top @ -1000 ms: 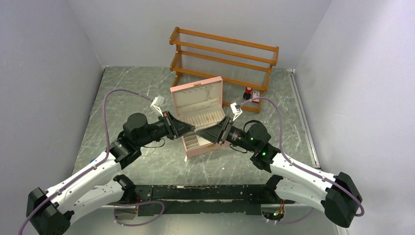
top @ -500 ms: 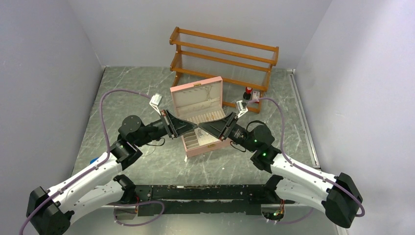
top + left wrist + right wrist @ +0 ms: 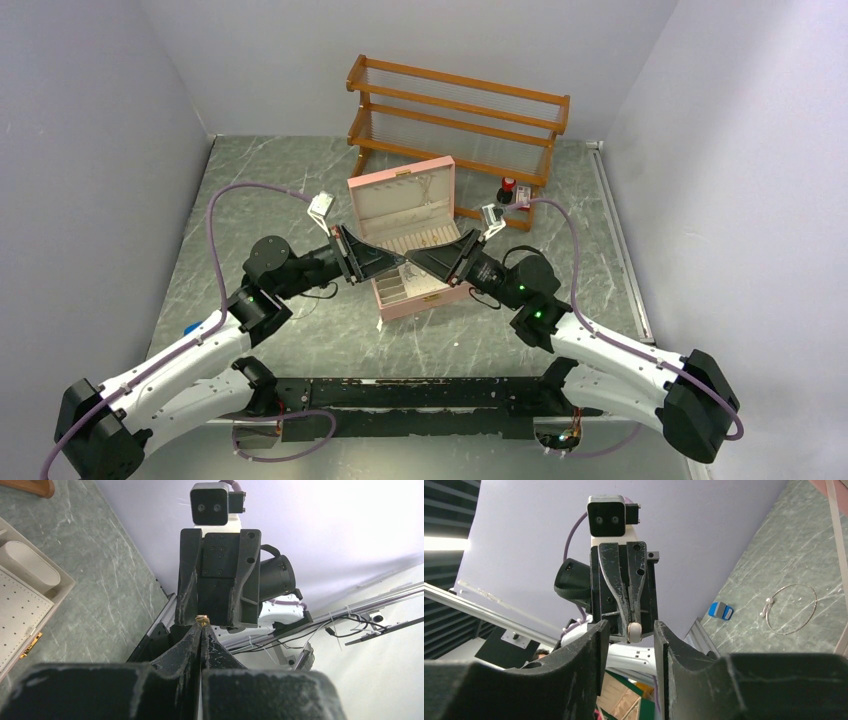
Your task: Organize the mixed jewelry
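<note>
My left gripper (image 3: pixel 201 628) is shut on a tiny gold earring (image 3: pixel 201 620) pinched at its fingertips. From the right wrist view the earring (image 3: pixel 634 631) shows a white pearl-like face. My right gripper (image 3: pixel 631 630) faces the left one tip to tip, open, with one finger on each side of the earring and a gap to both. The two grippers meet (image 3: pixel 404 263) above the open pink jewelry box (image 3: pixel 440 296). A thin silvery hoop (image 3: pixel 791 609) lies on the table.
A wooden two-tier rack (image 3: pixel 455 115) stands at the back, with a small red-and-black bottle and a small red-and-white box by it. A small blue object (image 3: pixel 720 611) lies on the table near the left arm. The box's raised lid (image 3: pixel 400 200) stands just behind the grippers.
The right gripper's fingers have narrowed around the earring. Both arms shifted slightly, then held tip to tip over the box. The left gripper stayed shut.
</note>
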Robot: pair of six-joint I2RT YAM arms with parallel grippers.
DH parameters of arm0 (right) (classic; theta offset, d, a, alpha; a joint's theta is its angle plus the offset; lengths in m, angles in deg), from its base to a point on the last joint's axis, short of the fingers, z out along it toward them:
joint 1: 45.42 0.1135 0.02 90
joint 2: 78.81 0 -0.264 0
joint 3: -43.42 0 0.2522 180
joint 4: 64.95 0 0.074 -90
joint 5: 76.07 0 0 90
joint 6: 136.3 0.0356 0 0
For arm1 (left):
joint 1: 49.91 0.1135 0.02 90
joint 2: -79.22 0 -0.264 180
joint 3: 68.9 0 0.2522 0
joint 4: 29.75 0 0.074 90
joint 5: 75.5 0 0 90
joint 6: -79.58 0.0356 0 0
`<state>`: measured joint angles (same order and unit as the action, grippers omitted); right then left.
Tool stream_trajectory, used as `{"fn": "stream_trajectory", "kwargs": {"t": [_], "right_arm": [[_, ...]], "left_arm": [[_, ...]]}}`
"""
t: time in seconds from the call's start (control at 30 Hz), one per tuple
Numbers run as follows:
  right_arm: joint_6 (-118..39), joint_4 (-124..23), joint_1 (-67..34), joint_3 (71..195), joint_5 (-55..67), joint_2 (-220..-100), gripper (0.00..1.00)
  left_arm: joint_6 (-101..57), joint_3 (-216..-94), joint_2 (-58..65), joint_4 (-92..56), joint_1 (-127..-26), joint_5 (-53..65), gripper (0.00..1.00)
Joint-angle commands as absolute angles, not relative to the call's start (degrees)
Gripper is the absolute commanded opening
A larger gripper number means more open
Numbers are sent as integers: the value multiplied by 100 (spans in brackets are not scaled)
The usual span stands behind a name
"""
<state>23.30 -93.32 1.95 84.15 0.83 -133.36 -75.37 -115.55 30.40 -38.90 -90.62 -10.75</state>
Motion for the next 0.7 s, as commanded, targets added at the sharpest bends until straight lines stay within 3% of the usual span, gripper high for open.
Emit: {"fn": "stream_trajectory", "kwargs": {"t": [0.0,0.27,0.67], "right_arm": [[2196,-9448,230,8434,68,-13292,40],[2107,-9367,230,8471,19,-13295,34],[2065,-9053,226,8605,109,-13332,12]], "left_arm": [[-7538,-11526,3042,-4104,-9091,-1194,5],[-7570,-11510,3027,-4121,-9094,-1198,5],[-7543,-11510,3062,-4003,-9093,-1174,8]]}}
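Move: The small gold earring is pinched in the left hand's fingertips, about 1 cm to the right of that hand's point. From the right hand it sits roughly 1 cm to the left, level and between the half-open fingers. From the right hand, the open jewelry box's tray is centred some 9 cm ahead, 2 cm to the right and 27 cm below. The bracelet on the table lies about 25 cm left, 4 cm ahead and 30 cm below. Closing steadily from nearly half open to almost shut, the right fingers come together around the gold earring from both sides and meet it at the left fingertips. The right hand otherwise stays nearly in place, sinking only about half a centimetre; the left hand holds still and keeps its pinch. ##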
